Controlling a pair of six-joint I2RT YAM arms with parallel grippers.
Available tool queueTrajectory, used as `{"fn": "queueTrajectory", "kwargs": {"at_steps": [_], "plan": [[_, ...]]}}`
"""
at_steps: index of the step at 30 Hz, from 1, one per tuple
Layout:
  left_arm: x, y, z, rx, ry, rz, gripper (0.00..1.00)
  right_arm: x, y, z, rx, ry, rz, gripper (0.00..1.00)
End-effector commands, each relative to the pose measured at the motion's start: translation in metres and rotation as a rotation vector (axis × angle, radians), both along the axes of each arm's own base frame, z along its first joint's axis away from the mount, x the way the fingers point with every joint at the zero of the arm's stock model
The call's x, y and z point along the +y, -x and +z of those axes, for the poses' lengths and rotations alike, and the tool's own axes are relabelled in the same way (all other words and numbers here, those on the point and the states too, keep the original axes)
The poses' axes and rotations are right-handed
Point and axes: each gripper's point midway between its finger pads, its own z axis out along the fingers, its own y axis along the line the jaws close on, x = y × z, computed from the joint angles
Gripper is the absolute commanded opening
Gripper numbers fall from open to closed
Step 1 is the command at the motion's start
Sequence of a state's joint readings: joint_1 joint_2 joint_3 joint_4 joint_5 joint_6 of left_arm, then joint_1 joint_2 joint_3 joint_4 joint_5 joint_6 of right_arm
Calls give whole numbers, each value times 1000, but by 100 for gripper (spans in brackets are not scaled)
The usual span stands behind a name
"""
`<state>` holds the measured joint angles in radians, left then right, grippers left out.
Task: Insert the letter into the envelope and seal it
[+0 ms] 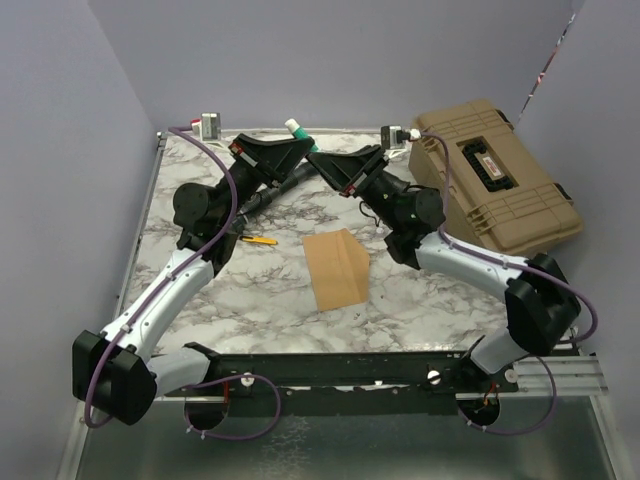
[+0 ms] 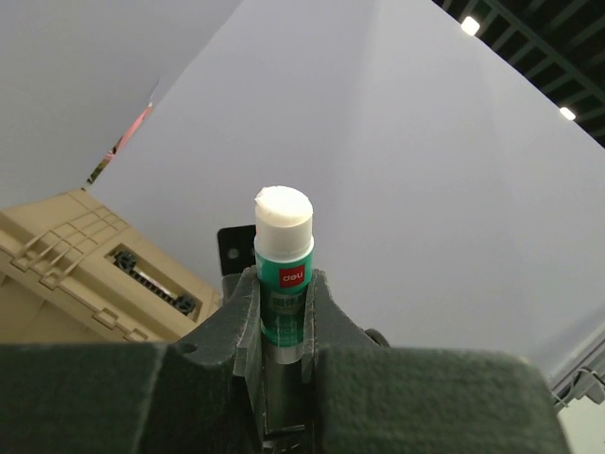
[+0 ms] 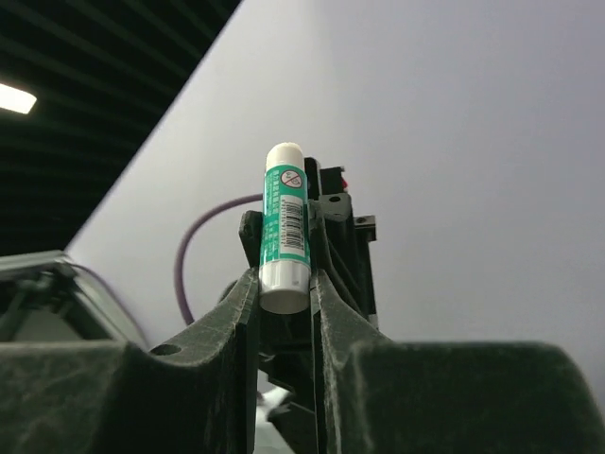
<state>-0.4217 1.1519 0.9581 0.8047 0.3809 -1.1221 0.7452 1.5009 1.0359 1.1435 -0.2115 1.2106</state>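
Note:
A brown envelope [image 1: 335, 268] lies flat on the marble table [image 1: 420, 300], between the two arms. The letter is not in view. Both grippers are raised at the back of the table and meet on one green glue stick [image 1: 296, 129] with a white cap. My left gripper [image 2: 283, 279] is shut on the stick's green body [image 2: 283, 274], with the white top above its jaws. My right gripper [image 3: 285, 279] pinches the lower end of the glue stick [image 3: 285, 227]. In the top view the left gripper [image 1: 290, 146] and the right gripper [image 1: 318, 160] point at each other.
A tan hard case [image 1: 500, 190] sits at the back right, close to the right arm. A small yellow object [image 1: 258, 239] lies by the left arm. Two white fittings [image 1: 210, 125] [image 1: 395, 133] are mounted on the arms. Grey walls close in three sides.

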Motion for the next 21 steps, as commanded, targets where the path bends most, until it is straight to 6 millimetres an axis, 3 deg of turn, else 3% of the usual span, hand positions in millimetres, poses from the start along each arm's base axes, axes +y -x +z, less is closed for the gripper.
{"fn": "queueTrajectory", "kwargs": {"at_steps": [1,2,3,6,8,12,14,17,21], "plan": [[15,-3,10,-70,11,68,0,-61,19,71,-19,-459,180,1],[15,-4,10,-70,11,69,0,-57,18,69,-15,-450,190,1],[15,-4,10,-69,13,71,0,-55,17,67,-19,-435,185,8],[17,-9,7,-32,26,81,0,-53,23,66,-101,-349,87,65],[17,-14,3,-7,28,84,0,-46,28,62,-187,-213,-1,80],[12,-21,-5,33,0,81,0,-31,23,49,-350,123,-193,84],[14,-24,-5,60,16,85,0,-25,21,41,-514,284,-284,84],[15,-19,3,35,6,85,0,-13,4,29,-696,581,-367,83],[16,-19,6,41,8,90,0,-12,-15,12,-873,745,-489,78]]}}
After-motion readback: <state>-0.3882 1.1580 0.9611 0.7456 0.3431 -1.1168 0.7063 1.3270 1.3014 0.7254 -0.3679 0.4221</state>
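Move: The glue stick stands between both hands, gripped by both near its lower end; its middle is some 2 cm above the left hand and 3 cm above the right. The envelope lies on the table about 45 cm below, some 4 cm back and 5 cm right of the left hand. From that hand the yellow knife is roughly 3 cm ahead and 12 cm left, equally low. The right fingers open off the glue stick and rise about 8 cm, veering right, while the left keeps hold. ##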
